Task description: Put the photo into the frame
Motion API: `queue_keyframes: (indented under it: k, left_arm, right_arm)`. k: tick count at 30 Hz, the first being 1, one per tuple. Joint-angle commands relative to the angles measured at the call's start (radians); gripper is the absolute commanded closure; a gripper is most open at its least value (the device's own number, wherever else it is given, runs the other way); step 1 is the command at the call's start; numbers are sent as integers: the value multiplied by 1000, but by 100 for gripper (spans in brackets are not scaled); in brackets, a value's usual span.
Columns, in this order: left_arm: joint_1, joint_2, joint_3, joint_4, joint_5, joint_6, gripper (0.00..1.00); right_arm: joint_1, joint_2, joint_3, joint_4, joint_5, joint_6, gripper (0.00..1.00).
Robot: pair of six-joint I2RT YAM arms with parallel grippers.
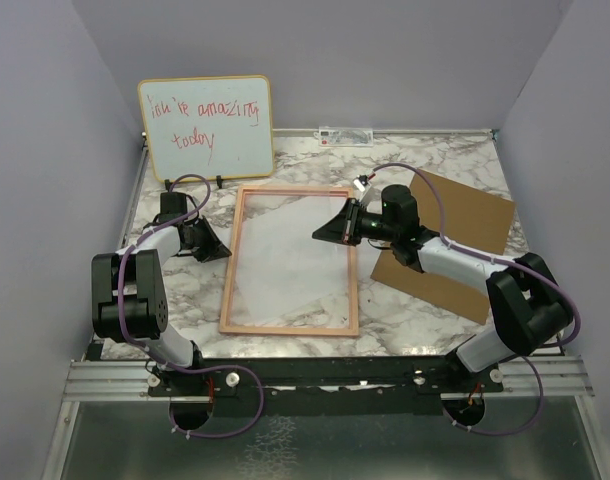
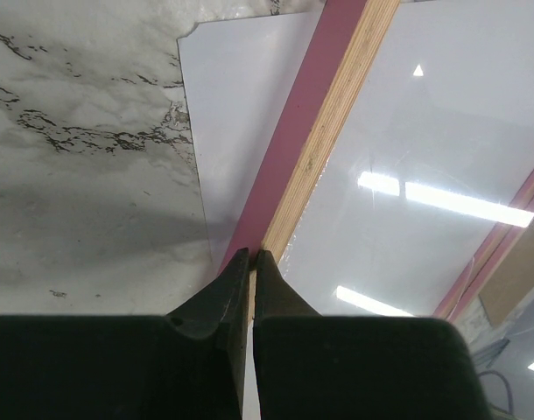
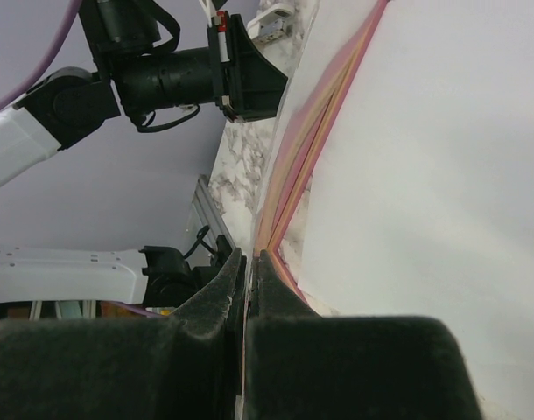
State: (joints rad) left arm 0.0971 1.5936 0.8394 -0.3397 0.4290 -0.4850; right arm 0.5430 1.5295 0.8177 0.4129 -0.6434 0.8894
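The frame [image 1: 289, 330], a thin pinkish wood border round a clear pane, lies flat in the middle of the marble table. The photo [image 2: 236, 114] lies white side up beneath it, one corner poking out past the left border [image 2: 311, 114]. In the top view it shows as a white sheet [image 1: 285, 240] inside the border. My left gripper [image 2: 252, 254] is shut with its tips on the frame's left border [image 1: 225, 253]. My right gripper [image 1: 318, 232] is shut too, its tips [image 3: 248, 254] in the air over the pane. I cannot see anything held between either pair of fingers.
The brown backing board [image 1: 460, 235] lies on the table to the right of the frame, partly under the right arm. A whiteboard with red handwriting [image 1: 207, 125] stands at the back left. Purple walls close in both sides and the back.
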Motion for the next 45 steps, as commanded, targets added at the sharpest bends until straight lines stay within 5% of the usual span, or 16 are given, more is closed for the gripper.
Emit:
queue_keyframes:
  k: [1, 21, 33, 40, 45]
  left_arm:
    - [-7, 52, -38, -24, -44, 16, 96]
    - [-8, 68, -34, -25, -44, 19, 97]
    - [-7, 82, -31, -24, -45, 22, 98]
    - [-8, 80, -34, -24, -49, 25, 98]
    - [-7, 82, -36, -22, -49, 26, 98]
  right_arm:
    - [12, -26, 27, 43, 2, -25, 99]
    - [24, -26, 25, 61, -30, -111, 99]
    - [25, 28, 65, -164, 80, -219, 99]
    - [25, -3, 9, -272, 238, -152, 52]
    - [21, 14, 10, -261, 255, -153, 37]
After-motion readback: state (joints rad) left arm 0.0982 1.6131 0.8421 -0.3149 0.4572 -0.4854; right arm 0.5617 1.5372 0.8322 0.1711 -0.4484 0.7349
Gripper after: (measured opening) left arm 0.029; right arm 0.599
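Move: The right gripper already pinches the clear sheet by its edge, high over the frame. The middle of the frame opening is about 5 cm to its left, 2 cm farther out and roughly 14 cm below. The photo lies skewed under the frame, its middle around 4 cm left, 3 cm ahead; the brown backing board is some 28 cm right and 6 cm ahead. From the left gripper, which still grips the left rail, the opening's middle is about 13 cm right, 2 cm back. Hold the right gripper almost in place over the frame, still pinching the clear sheet, and roll the wrist about 10 degrees. Then spread the fingers to a bit over half open to let go of the sheet while dropping quickly some 5 cm towards the frame, easing about 2 cm right and tipping the fingertips down. Keep the left fingers shut on the left rail. ##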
